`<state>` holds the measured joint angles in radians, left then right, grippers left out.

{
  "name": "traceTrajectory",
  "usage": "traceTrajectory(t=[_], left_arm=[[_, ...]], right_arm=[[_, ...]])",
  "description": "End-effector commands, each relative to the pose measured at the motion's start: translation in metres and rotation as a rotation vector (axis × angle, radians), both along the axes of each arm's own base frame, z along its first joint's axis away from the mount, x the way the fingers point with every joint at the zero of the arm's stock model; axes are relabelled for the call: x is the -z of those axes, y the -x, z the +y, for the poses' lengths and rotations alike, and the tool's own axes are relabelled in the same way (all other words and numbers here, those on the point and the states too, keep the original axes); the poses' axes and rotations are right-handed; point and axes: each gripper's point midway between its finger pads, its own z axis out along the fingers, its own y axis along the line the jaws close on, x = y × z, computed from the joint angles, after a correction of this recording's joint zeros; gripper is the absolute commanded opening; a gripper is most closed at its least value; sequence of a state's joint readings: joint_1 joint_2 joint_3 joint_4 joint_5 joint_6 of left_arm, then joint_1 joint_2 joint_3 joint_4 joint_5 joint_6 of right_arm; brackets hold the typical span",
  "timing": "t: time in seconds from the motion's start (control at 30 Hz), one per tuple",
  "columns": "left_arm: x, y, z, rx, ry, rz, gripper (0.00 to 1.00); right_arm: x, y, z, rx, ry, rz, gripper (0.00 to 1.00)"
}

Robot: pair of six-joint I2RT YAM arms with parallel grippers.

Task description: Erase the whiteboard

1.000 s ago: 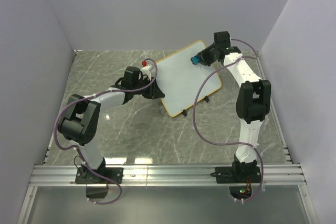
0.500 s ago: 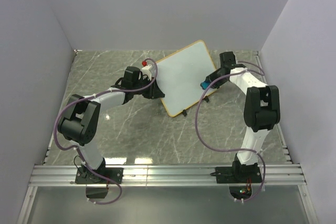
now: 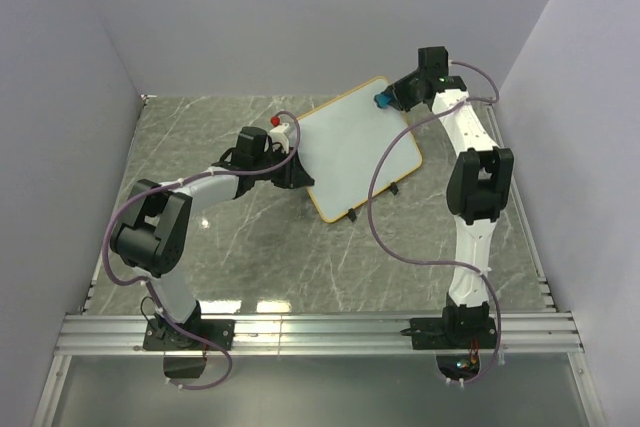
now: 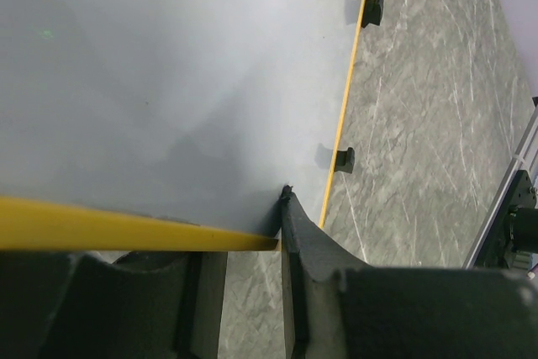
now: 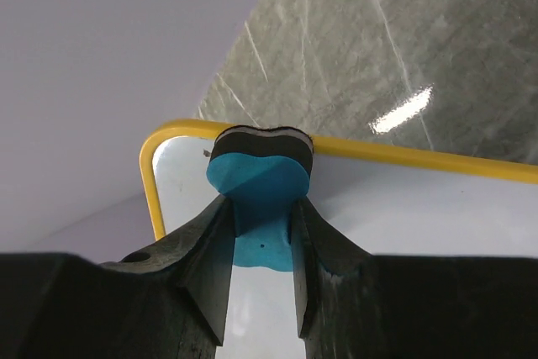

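The whiteboard, white with a thin yellow-orange frame and two small black feet, stands tilted on the marble table. My left gripper is shut on its left edge. In the left wrist view the frame runs between the fingers and the white face fills the upper left. My right gripper is at the board's far top corner, shut on a blue eraser. In the right wrist view the eraser sits pinched between the fingertips, its dark felt face against the board at the rounded corner.
A small white part with a red tip sits by the left wrist. Grey walls close in the marble table at the back and both sides. An aluminium rail runs along the near edge by the arm bases.
My right gripper swept the eraser down to the board's right edge, then back up to the far top corner. The left arm and the board have stayed put.
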<state>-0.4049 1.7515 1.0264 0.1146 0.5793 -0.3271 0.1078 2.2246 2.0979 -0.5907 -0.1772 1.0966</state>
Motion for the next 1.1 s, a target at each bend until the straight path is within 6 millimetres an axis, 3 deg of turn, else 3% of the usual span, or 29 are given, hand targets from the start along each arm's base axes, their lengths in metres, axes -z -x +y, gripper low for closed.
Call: traceTrajectory(t=[0.0,0.1,0.13,0.2,0.23,0.27,0.33,0.43,0.53,0.6,0.7,0.87,0.9,0.93,0.97,1.0,1.03,1.07], left_arm=[[0.063,0.020,0.019,0.083,-0.251,-0.002,0.00],[0.064,0.019,0.019,0.083,-0.252,-0.005,0.00],[0.064,0.019,0.018,0.083,-0.253,-0.004,0.00],[0.064,0.018,0.018,0.084,-0.252,-0.008,0.00],[0.063,0.017,0.017,0.085,-0.251,-0.009,0.00],[0.064,0.017,0.017,0.084,-0.250,-0.008,0.00],[0.063,0.016,0.016,0.085,-0.247,-0.010,0.00],[0.063,0.016,0.016,0.089,-0.245,-0.010,0.00],[0.063,0.015,0.015,0.086,-0.244,-0.014,0.00],[0.062,0.015,0.016,0.086,-0.243,-0.015,0.00],[0.060,0.016,0.016,0.087,-0.241,-0.017,0.00],[0.060,0.019,0.015,0.092,-0.238,-0.014,0.00],[0.061,0.020,0.015,0.093,-0.240,-0.012,0.00],[0.061,0.020,0.014,0.094,-0.239,-0.014,0.00],[0.061,0.020,0.014,0.094,-0.239,-0.014,0.00],[0.061,0.021,0.014,0.094,-0.242,-0.013,0.00],[0.060,0.021,0.014,0.096,-0.241,-0.015,0.00],[0.060,0.021,0.014,0.097,-0.241,-0.014,0.00]], right_arm=[[0.029,-0.002,0.007,0.023,0.000,0.051,0.00],[0.055,0.026,0.005,0.014,0.030,0.120,0.00],[0.067,0.044,0.002,0.007,0.044,0.145,0.00],[0.079,0.066,0.006,-0.009,0.062,0.171,0.00],[0.071,0.075,0.008,-0.022,0.067,0.153,0.00],[0.096,0.099,0.008,-0.031,0.080,0.216,0.00],[0.112,0.133,0.020,-0.076,0.093,0.253,0.00],[0.125,0.168,0.046,-0.157,0.109,0.288,0.00],[0.130,0.181,0.067,-0.193,0.102,0.306,0.00],[0.127,0.176,0.075,-0.193,0.080,0.301,0.00],[0.109,0.146,0.085,-0.191,0.074,0.253,0.00],[0.057,0.074,0.104,-0.184,0.068,0.132,0.00],[0.072,0.068,0.105,-0.178,0.080,0.171,0.00],[0.039,0.045,0.113,-0.174,0.059,0.090,0.00],[0.035,0.037,0.116,-0.173,0.054,0.081,0.00],[0.055,0.033,0.119,-0.176,0.062,0.126,0.00],[0.028,0.019,0.124,-0.176,0.048,0.061,0.00],[0.029,0.016,0.125,-0.176,0.048,0.062,0.00]])
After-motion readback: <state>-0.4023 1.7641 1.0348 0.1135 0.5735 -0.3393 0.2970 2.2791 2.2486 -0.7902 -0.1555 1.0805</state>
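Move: The right hand already holds the blue eraser at the whiteboard's right edge, with the far right corner about 4 cm ahead, 1 cm left and 1 cm above. The whiteboard's middle lies roughly 10 cm back, 8 cm left and 8 cm below this hand; the far left corner is about 7 cm back and 23 cm left, at hand height. From the left hand, which grips the board's left edge, the middle is about 6 cm ahead, 13 cm right and 4 cm above. Back and down the board's slope the right hand sweeps the gripped eraser about 15 cm, sinking some 9 cm and curving left. It then turns back forward and up, still working left, to a spot by the far edge about 10 cm left of where it began. The wrist swings some 10 degrees counter-clockwise, while the left fingers keep the board's edge pinched. ##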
